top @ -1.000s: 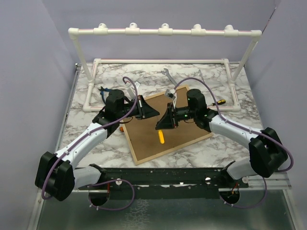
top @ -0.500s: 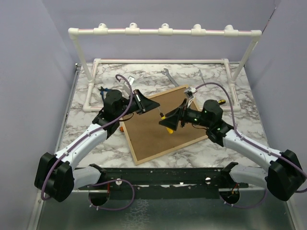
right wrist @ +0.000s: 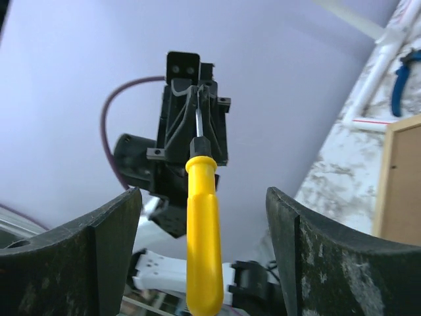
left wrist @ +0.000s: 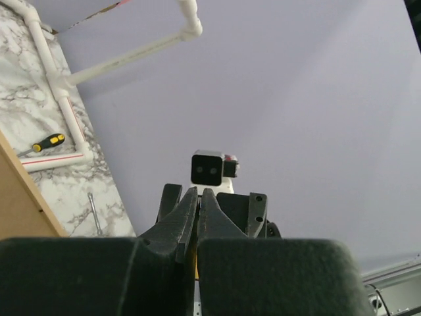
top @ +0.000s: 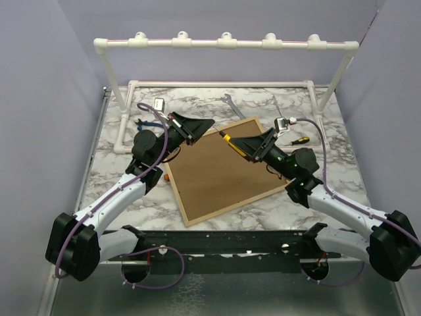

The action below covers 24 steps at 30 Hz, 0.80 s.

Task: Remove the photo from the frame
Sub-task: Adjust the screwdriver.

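Note:
The frame (top: 217,178) lies face down mid-table, its brown back up. The photo is hidden under it. Above the frame's far corner the two grippers face each other in the air. My left gripper (top: 211,124) is shut on the thin metal shaft of a yellow-handled screwdriver (top: 234,143). In the right wrist view the yellow handle (right wrist: 204,243) hangs between the spread fingers of my right gripper (right wrist: 204,194), which is open, with a gap on each side. The left gripper (right wrist: 195,92) pinches the shaft tip. The left wrist view shows its own fingers (left wrist: 198,192) pressed together.
A white PVC pipe rack (top: 223,43) spans the back of the marble table (top: 118,168). Near it lie a black-and-yellow screwdriver (top: 297,139), a wrench (top: 231,104) and blue pliers (top: 141,125). A small orange piece (top: 168,176) sits by the frame's left edge.
Both grippers have risen higher above the frame's back and swung toward the far corner. The right gripper's jaws have opened around the yellow handle, which rose with them.

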{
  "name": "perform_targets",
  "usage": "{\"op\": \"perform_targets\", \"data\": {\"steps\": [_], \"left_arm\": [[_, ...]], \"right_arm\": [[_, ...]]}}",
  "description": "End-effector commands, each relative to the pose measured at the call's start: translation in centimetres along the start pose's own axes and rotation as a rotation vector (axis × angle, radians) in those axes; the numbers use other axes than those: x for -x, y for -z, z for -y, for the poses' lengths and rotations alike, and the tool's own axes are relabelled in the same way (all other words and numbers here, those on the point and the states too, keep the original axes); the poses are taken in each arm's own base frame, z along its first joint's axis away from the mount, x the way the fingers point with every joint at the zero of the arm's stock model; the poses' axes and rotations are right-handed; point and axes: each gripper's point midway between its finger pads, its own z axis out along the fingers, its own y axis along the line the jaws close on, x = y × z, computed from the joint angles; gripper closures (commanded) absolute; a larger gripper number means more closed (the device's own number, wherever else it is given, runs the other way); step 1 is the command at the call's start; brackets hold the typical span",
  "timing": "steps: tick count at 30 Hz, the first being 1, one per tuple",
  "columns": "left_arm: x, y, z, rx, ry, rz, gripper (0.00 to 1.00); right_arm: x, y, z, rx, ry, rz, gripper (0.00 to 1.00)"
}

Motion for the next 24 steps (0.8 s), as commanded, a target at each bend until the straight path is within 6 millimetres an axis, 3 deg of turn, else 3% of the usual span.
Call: {"op": "perform_targets", "data": {"steps": [1,3,9,13,19,24], "left_arm": [[1.8,-0.1,2.7,-0.084,0.01,0.085,1.0],[2.0,-0.1,2.7,-0.083,0.0,0.099,1.0],[2.1,0.1,1.7,-0.061,-0.015,0.118,1.0],[2.0,0.1,1.7,-0.06,-0.02,0.114,1.0],[1.7,0.0,1.6,-0.059,-0.013,0.097,1.0],[1.6,0.1,1.2,-0.053,-0.013,0.094,1.0]], "right_arm": [[1.1,-0.4,-1.5,0.079,-0.17,0.09,0.26],[1.1,-0.5,-1.6,0.079,-0.187,0.105,0.34],[0.8,-0.6,-1.3,0.052,-0.208,0.132,0.4],[1.1,-0.3,-0.9,0.035,-0.204,0.155,0.52],[1.4,-0.3,-0.3,-0.005,-0.181,0.173,0.45],[1.4,-0.6,-0.5,-0.005,-0.163,0.167,0.5]]}}
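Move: The left hand has the screwdriver by its shaft; the handle's middle sits about 7 cm to its right, 5 cm back and 3 cm lower. For the right hand that yellow handle is almost in reach, roughly 1 cm back, 1 cm left and 2 cm below, lined up with the gap between its fingers. From the right hand, the photo frame lies some 30 cm below, centred about 1 cm ahead and 2 cm left; the wrench is 27 cm straight ahead, equally low. Rolling about 10 degrees around its own finger line, clockwise as seen from behind the hand, the right hand edges up and forward barely 1 cm while its fingers narrow from wide to half open around the yellow handle. The left hand, shut on the shaft, eases up, forward and left about 1 cm each, then holds still. ##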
